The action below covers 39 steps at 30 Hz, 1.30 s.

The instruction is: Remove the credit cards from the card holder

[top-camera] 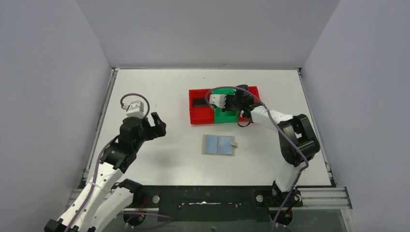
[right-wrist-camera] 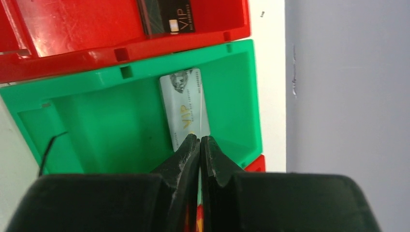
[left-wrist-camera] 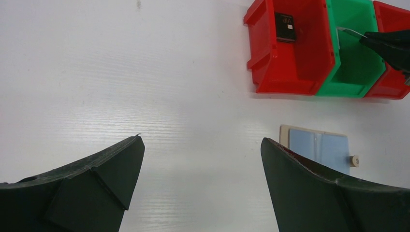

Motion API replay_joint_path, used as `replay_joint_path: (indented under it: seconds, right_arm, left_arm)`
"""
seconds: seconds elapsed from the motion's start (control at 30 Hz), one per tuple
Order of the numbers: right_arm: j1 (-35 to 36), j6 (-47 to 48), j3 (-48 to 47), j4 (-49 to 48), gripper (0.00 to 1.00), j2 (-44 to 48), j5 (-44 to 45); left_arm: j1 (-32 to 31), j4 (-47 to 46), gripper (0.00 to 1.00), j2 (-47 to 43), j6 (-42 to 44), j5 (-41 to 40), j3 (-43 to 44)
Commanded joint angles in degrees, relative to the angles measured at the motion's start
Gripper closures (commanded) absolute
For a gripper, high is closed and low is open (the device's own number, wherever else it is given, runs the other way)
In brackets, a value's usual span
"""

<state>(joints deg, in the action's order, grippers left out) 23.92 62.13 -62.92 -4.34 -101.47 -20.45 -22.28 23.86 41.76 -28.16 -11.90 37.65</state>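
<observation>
The card holder (top-camera: 219, 145) (left-wrist-camera: 316, 145) lies open on the white table, light blue lining up, snap tab on its right. A dark credit card (top-camera: 199, 102) (left-wrist-camera: 286, 26) (right-wrist-camera: 164, 19) rests in the left red bin (left-wrist-camera: 290, 72). My right gripper (top-camera: 227, 105) (right-wrist-camera: 199, 138) (left-wrist-camera: 367, 38) reaches into the green bin (right-wrist-camera: 96, 121) (left-wrist-camera: 348, 82), shut on the near end of a silver credit card (right-wrist-camera: 183, 104) (left-wrist-camera: 349, 31). That card slants toward the bin's left wall. My left gripper (top-camera: 157, 124) (left-wrist-camera: 202, 140) hangs open and empty over bare table, left of the holder.
A second red bin (top-camera: 254, 92) (left-wrist-camera: 391, 82) adjoins the green one on its right. The three bins stand in a row behind the holder. Grey walls enclose the table on the left, back and right.
</observation>
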Motion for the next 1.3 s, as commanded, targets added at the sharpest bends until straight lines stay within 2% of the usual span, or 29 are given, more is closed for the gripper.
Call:
replay_joint_path:
  seconds: [0.0, 0.5, 0.63, 0.93, 1.07, 1.27]
  right_arm:
    - [-0.32, 3.09, -2.87, -0.96, 1.0, -2.09, 0.34]
    - [-0.56, 8.07, -10.79, 0.26, 0.96, -10.67, 1.77]
    - [-0.71, 8.41, -12.43, 0.38, 0.91, -12.8, 1.82]
    - [-0.82, 8.98, -11.58, 1.26, 0.86, -13.47, 2.82]
    - [-0.95, 9.02, -11.09, 2.61, 0.76, -12.73, 2.06]
    - [-1.36, 7.69, -11.72, 4.32, 0.69, -11.73, 0.64]
  left_arm:
    - [0.65, -1.27, 0.06, -0.08, 0.74, 0.56, 1.6]
    - [1.01, -1.31, 0.06, 0.11, 0.83, 1.0, 1.64]
    - [1.02, -1.23, 0.06, 0.1, 0.83, 1.0, 1.64]
    - [1.17, -1.27, 0.06, 0.46, 0.96, 0.95, 1.64]
    - [1.19, -1.27, 0.06, 0.69, 0.92, 1.11, 1.73]
    - [1.32, -1.27, 0.06, 0.89, 0.92, 1.43, 1.7]
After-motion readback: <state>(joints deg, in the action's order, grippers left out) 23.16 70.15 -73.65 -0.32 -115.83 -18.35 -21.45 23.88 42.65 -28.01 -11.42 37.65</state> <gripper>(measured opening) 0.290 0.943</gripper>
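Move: Ahead of the right hand by roughly 4 cm, 4 cm to its left and 8 cm below lies the aim of the card still pinched in its fingers: the silver card stack in the green compartment. The black cards sit level with that stack, 12 cm to its left in the red compartment; the emptied card holder lies about 18 cm back from the hand and 6 cm to its left. From the idle left hand the silver card stack is some 20 cm ahead, 34 cm right and 15 cm below. Sinking about 3 cm into the green compartment with the silver card still pinched, the right hand then reaches some 4 cm forward over the silver card stack and drops another 2 to 3 cm. During the forward reach its fingers begin to part, ending about a third open and letting go of the card; the wrist rolls slightly, its left side dipping. ##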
